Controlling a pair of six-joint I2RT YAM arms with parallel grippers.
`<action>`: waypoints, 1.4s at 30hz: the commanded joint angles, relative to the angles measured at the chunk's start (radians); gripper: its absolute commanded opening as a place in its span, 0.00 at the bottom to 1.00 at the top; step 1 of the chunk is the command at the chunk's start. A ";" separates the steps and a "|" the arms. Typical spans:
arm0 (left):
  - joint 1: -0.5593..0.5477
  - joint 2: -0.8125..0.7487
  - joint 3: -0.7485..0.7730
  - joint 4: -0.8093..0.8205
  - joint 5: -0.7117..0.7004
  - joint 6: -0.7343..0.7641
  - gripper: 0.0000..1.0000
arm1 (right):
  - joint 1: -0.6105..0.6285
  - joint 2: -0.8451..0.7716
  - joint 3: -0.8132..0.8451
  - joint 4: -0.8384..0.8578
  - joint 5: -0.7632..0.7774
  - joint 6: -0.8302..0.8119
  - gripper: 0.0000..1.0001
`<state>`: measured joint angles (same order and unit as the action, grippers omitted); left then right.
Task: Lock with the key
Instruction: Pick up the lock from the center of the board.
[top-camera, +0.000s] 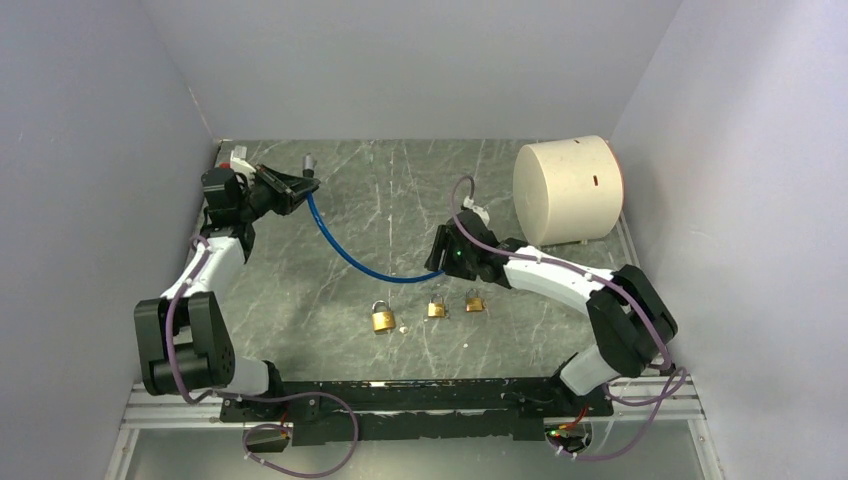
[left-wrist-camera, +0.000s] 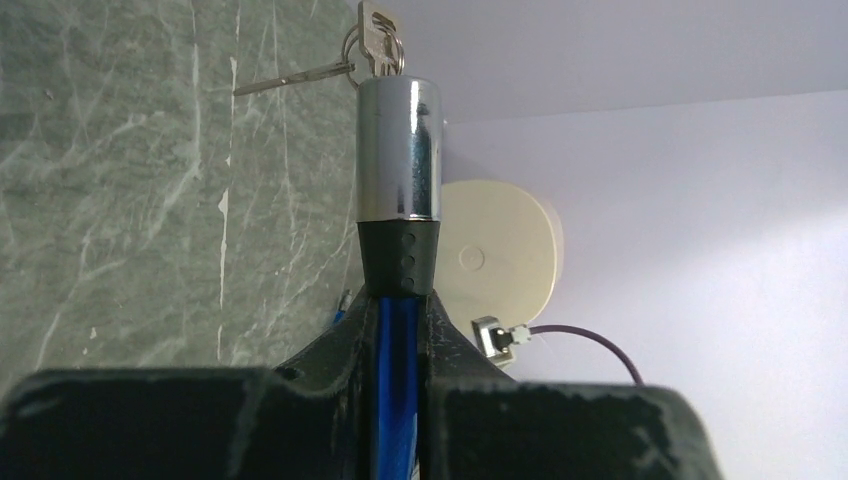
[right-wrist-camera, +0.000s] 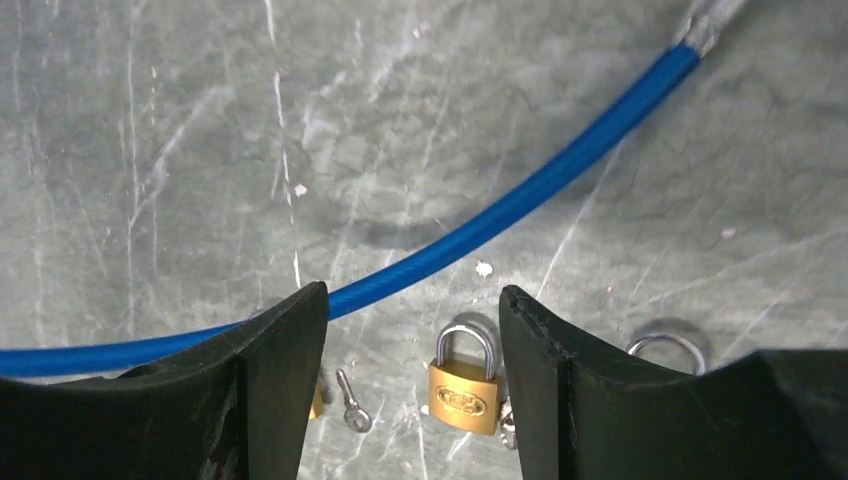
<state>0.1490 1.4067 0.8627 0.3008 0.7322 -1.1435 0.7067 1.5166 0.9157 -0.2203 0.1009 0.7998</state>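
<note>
My left gripper is shut on the blue cable just below the black collar of a chrome lock cylinder, held up at the back left. A bunch of keys sticks out of the cylinder's top. The cable sags across the table to my right gripper, which is open above it with nothing between its fingers. The cable's metal tip is free above the table.
Three brass padlocks lie in a row near the front of the marble table. One padlock and a small loose key show between my right fingers. A big cream cylinder lies at the back right.
</note>
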 joint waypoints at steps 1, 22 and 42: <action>-0.029 -0.084 0.038 -0.059 -0.054 -0.006 0.03 | -0.015 0.002 -0.037 0.126 -0.086 0.177 0.66; -0.060 -0.219 0.004 -0.187 -0.126 0.006 0.03 | -0.066 0.047 -0.144 0.239 -0.055 0.415 0.60; -0.065 -0.337 -0.053 -0.278 -0.100 0.041 0.03 | -0.120 0.164 -0.128 0.415 -0.060 0.438 0.19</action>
<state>0.0883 1.1179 0.8162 0.0212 0.6044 -1.1294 0.5938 1.6943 0.7853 0.1143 0.0277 1.2491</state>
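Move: Just ahead of and below the right hand runs the blue hose; the stretch to be gripped, short of its free end, lies about 3 cm forward, 3 cm right and 5 cm down. On the board 8 cm below, the middle lock lies about 5 cm back and level sideways, the right lock 3 cm back and 7 cm right, the big lock 7 cm back and 10 cm left. From the left hand that stretch is some 9 cm back, 28 cm right and 20 cm down. Sinking about 5 cm and easing forward some 3 or 4 cm, the right hand comes down over the hose near its free end, rolling its left side up and turning roughly 20 degrees clockwise. Late on, its fingers close around the hose. The left hand keeps its pinch just behind the hose's metal head and draws back about 5 cm, rising slightly. ##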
